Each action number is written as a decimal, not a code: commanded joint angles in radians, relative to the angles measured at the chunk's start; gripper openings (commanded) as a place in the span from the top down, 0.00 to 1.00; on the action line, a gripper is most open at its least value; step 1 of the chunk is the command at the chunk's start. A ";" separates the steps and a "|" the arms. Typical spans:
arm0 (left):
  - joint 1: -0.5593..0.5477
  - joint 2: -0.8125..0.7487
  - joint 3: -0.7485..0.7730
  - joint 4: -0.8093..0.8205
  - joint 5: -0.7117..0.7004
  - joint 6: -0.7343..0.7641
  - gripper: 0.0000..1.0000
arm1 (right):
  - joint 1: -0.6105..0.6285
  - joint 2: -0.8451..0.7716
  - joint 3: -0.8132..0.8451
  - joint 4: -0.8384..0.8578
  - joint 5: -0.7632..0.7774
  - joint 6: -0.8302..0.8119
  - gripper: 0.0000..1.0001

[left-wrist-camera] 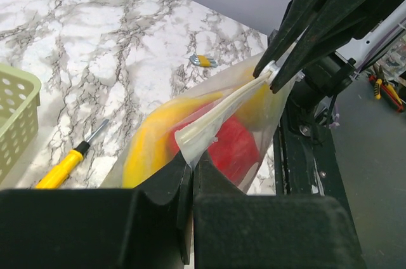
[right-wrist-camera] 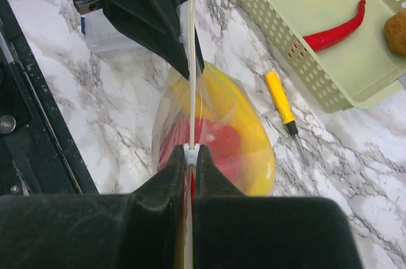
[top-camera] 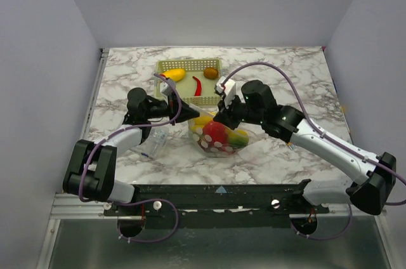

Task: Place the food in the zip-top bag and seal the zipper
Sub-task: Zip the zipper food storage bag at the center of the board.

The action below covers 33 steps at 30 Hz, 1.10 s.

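The clear zip-top bag (top-camera: pixel 219 139) sits mid-table with a red round fruit (top-camera: pixel 214 131), a yellow fruit (right-wrist-camera: pixel 247 123) and green food inside. My left gripper (top-camera: pixel 184 111) is shut on the left end of the bag's mouth edge; in its wrist view the jaws (left-wrist-camera: pixel 192 161) pinch the folded strip. My right gripper (top-camera: pixel 217 115) is shut on the zipper, its jaws (right-wrist-camera: pixel 191 151) pressed against a small white slider. The zipper strip (right-wrist-camera: pixel 191 78) runs taut between the two grippers, lifted above the table.
The yellow-green basket (top-camera: pixel 190 61) stands behind, holding a yellow fruit (top-camera: pixel 174 74), a red chili (top-camera: pixel 197 85) and a brown round one (top-camera: pixel 210 73). A yellow-and-black screwdriver (right-wrist-camera: pixel 280 98) lies beside the bag. A flat clear packet (top-camera: pixel 157 144) lies at front left.
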 commanded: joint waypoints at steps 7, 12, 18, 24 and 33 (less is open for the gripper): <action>0.048 -0.016 0.031 -0.104 -0.084 0.088 1.00 | -0.006 -0.150 -0.056 -0.125 0.062 0.042 1.00; 0.058 -0.014 0.037 -0.137 -0.097 0.106 1.00 | -0.007 -0.215 -0.085 -0.169 0.083 0.064 1.00; 0.074 -0.014 0.043 -0.165 -0.115 0.116 1.00 | -0.007 -0.274 -0.090 -0.237 0.124 0.073 1.00; 0.078 -0.009 0.062 -0.238 -0.128 0.157 1.00 | -0.006 -0.325 -0.099 -0.287 0.146 0.080 1.00; 0.085 -0.005 0.071 -0.261 -0.135 0.167 1.00 | -0.005 -0.391 -0.118 -0.311 0.148 0.077 1.00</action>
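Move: The right gripper holds the white slider on the zipper. The zipper's right end lies about 13 cm to its right, 7 cm back and a little lower. In the bag, the red pepper hangs some 10 cm below this hand and 2 cm back, and the green-yellow fruit 7 cm right and 4 cm back. The screwdriver lies on the board 6 cm ahead and 3 cm left. From the left gripper, that zipper end is about 21 cm right and 10 cm back. Draw the right gripper about 10 cm to the right and back, sliding the pinched slider along the zipper towards its right end while the wrist turns slightly clockwise. Meanwhile keep the left gripper shut on the zipper's left end and ease it some 4 cm the opposite way, forward and left, sinking slightly, against the pull. ##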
